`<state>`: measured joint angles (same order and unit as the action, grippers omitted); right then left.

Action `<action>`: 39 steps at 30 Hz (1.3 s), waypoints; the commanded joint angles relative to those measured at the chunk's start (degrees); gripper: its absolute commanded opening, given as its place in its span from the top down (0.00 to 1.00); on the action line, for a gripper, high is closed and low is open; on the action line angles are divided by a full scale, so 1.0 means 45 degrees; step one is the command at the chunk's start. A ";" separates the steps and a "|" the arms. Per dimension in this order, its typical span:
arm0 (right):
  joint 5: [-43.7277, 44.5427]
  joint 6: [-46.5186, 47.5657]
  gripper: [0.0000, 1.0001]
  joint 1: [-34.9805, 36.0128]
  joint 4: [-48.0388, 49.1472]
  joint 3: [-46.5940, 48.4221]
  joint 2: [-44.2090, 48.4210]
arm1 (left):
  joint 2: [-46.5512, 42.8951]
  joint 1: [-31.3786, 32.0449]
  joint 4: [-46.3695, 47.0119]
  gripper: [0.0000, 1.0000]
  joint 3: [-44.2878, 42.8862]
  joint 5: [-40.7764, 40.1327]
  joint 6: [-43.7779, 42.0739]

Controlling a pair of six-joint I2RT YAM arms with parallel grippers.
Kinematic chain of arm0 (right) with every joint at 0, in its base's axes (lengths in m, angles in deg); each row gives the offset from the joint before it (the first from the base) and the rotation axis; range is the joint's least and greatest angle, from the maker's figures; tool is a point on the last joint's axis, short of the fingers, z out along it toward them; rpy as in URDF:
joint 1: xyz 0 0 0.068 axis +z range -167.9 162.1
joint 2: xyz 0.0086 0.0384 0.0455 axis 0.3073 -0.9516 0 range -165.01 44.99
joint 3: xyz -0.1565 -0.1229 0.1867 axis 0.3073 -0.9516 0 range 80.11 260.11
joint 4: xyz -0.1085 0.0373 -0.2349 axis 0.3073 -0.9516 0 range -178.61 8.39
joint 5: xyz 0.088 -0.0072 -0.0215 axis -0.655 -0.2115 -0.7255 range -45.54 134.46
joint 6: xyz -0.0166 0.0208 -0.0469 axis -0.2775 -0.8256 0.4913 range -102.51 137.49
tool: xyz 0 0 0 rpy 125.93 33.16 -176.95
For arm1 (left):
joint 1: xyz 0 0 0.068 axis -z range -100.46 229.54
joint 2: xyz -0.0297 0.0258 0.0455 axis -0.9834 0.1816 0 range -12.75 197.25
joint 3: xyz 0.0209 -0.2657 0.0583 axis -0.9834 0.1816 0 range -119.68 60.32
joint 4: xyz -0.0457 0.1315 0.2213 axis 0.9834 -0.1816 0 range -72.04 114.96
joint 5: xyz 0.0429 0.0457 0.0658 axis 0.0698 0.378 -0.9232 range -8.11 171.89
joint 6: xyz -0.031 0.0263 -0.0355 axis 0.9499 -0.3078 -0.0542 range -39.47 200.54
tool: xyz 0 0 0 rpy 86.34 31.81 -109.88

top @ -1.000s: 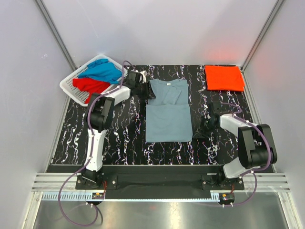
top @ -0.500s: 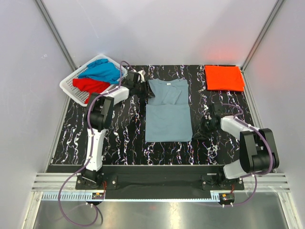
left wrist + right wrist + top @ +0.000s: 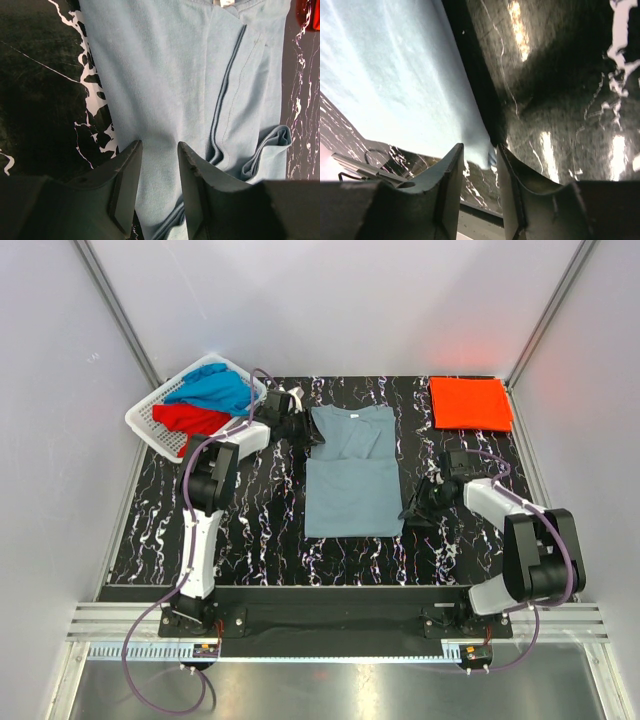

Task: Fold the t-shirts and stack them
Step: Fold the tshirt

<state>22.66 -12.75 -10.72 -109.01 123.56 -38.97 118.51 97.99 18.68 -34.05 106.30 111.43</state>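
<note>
A dull grey-blue t-shirt (image 3: pixel 352 472) lies partly folded on the middle of the table, sleeves tucked in. My left gripper (image 3: pixel 306 432) is at its upper left edge; in the left wrist view it (image 3: pixel 159 152) stands open astride the grey-blue cloth (image 3: pixel 165 75). My right gripper (image 3: pixel 410 514) is at the shirt's near right corner. In the right wrist view its jaws (image 3: pixel 479 150) are open, with that corner (image 3: pixel 481 145) lying loose between the tips. An orange-red t-shirt (image 3: pixel 470 402) lies folded at the back right. Bright blue (image 3: pixel 215 390) and red (image 3: pixel 190 420) t-shirts sit in the basket.
A white slotted basket (image 3: pixel 148 428) stands at the back left corner of the black marbled table (image 3: pixel 260 530). Grey walls close in on both sides and the back. The metal rail of the arm bases runs along the near edge.
My right gripper has opened, letting go of the shirt's near right corner, and its wrist has shifted slightly. The left gripper has stayed where it was.
</note>
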 commanded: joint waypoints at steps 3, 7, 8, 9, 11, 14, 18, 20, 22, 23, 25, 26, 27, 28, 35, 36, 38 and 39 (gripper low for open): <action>-0.0624 0.0157 0.61 0.0006 0.1455 0.0015 -0.0696 | 0.0147 -0.0137 -0.0225 0.59 0.0346 -0.0442 -0.0127; -0.0565 0.0215 0.63 -0.0013 0.1791 -0.0220 -0.1126 | 0.0186 -0.0137 -0.0303 0.59 0.0326 -0.0540 -0.0147; -0.0527 0.0216 0.67 0.0025 0.1791 -0.0239 -0.1165 | 0.0206 -0.0156 -0.0322 0.59 0.0326 -0.0501 -0.0147; -0.0526 0.0216 0.73 0.0006 0.1869 -0.0259 -0.1127 | 0.0206 -0.0157 -0.0303 0.59 0.0307 -0.0540 -0.0147; -0.0371 0.0099 0.96 0.0006 0.1909 -0.0454 -0.0952 | 0.0206 -0.0176 -0.0439 0.59 0.0229 -0.0637 -0.0147; 0.0057 -0.0213 1.00 0.0006 0.1676 -0.0824 -0.0425 | 0.0264 -0.0196 -0.0888 0.59 -0.0005 -0.0930 -0.0127; 0.0157 -0.0545 1.00 0.0006 0.1752 -0.1390 -0.0248 | 0.0420 -0.0234 -0.1629 0.59 -0.0513 -0.1417 -0.0263; 0.0177 -0.0663 1.00 0.0006 0.1830 -0.1509 -0.0190 | 0.0440 -0.0254 -0.1885 0.59 -0.0631 -0.1535 -0.0283; 0.0235 -0.0624 1.00 0.0006 0.1831 -0.1528 -0.0092 | 0.0421 -0.0273 -0.1904 0.59 -0.0592 -0.1575 -0.0264; 0.0274 -0.0605 1.00 0.0006 0.1792 -0.1509 -0.0072 | 0.0421 -0.0254 -0.1904 0.59 -0.0592 -0.1556 -0.0264; 0.0314 -0.0604 1.00 0.0006 0.1733 -0.1451 0.0006 | 0.0421 -0.0274 -0.1943 0.59 -0.0611 -0.1556 -0.0283; 0.0333 -0.0604 1.00 0.0006 0.1752 -0.1450 0.0045 | 0.0421 -0.0274 -0.1963 0.59 -0.0631 -0.1594 -0.0283; 0.0314 -0.0624 1.00 0.0006 0.1752 -0.1489 0.0161 | 0.0421 -0.0274 -0.1944 0.59 -0.0631 -0.1575 -0.0264; 0.0352 -0.0643 1.00 0.0006 0.1714 -0.1509 0.0201 | 0.0421 -0.0254 -0.1982 0.59 -0.0631 -0.1595 -0.0245; 0.0587 -0.0877 1.00 0.0006 0.1674 -0.1802 0.0631 | 0.0479 -0.0274 -0.2314 0.59 -0.0806 -0.1945 -0.0128; 0.0645 -0.0936 1.00 0.0006 0.1674 -0.1821 0.0651 | 0.0479 -0.0274 -0.2469 0.59 -0.0865 -0.2024 -0.0089; 0.0665 -0.0976 1.00 0.0006 0.1694 -0.1880 0.0690 | 0.0499 -0.0293 -0.2510 0.59 -0.0924 -0.2025 -0.0088; 0.0685 -0.0995 1.00 0.0006 0.1713 -0.1899 0.0709 | 0.0499 -0.0274 -0.2549 0.59 -0.0905 -0.2044 -0.0069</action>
<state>23.03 -16.84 -10.72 -99.90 115.77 -37.42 118.62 97.95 11.66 -37.22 102.43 112.11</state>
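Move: Just under the right hand's open fingers, about 2 cm down and 1 cm to the left, lies the near right corner of the folded grey-blue t-shirt. The near left corner is roughly 21 cm to the left, level with it; the crosswise fold line lies some 20 cm ahead and 12 cm left of the hand. The right corner is about 24 cm back and 21 cm right of the left hand, whose fingers straddle a spot on the shirt some 3 cm inside its left edge. Dipping about 2 cm with a slight reach forward, the right hand brings its part-open fingers down around the near right corner, shuts them and pinches the cloth there. Still closed, it then draws back towards the robot by some 1.5 cm, keeping low. The left hand stays low at the shirt's left side, fingers unchanged and still resting on the cloth, easing about 1 cm left. ##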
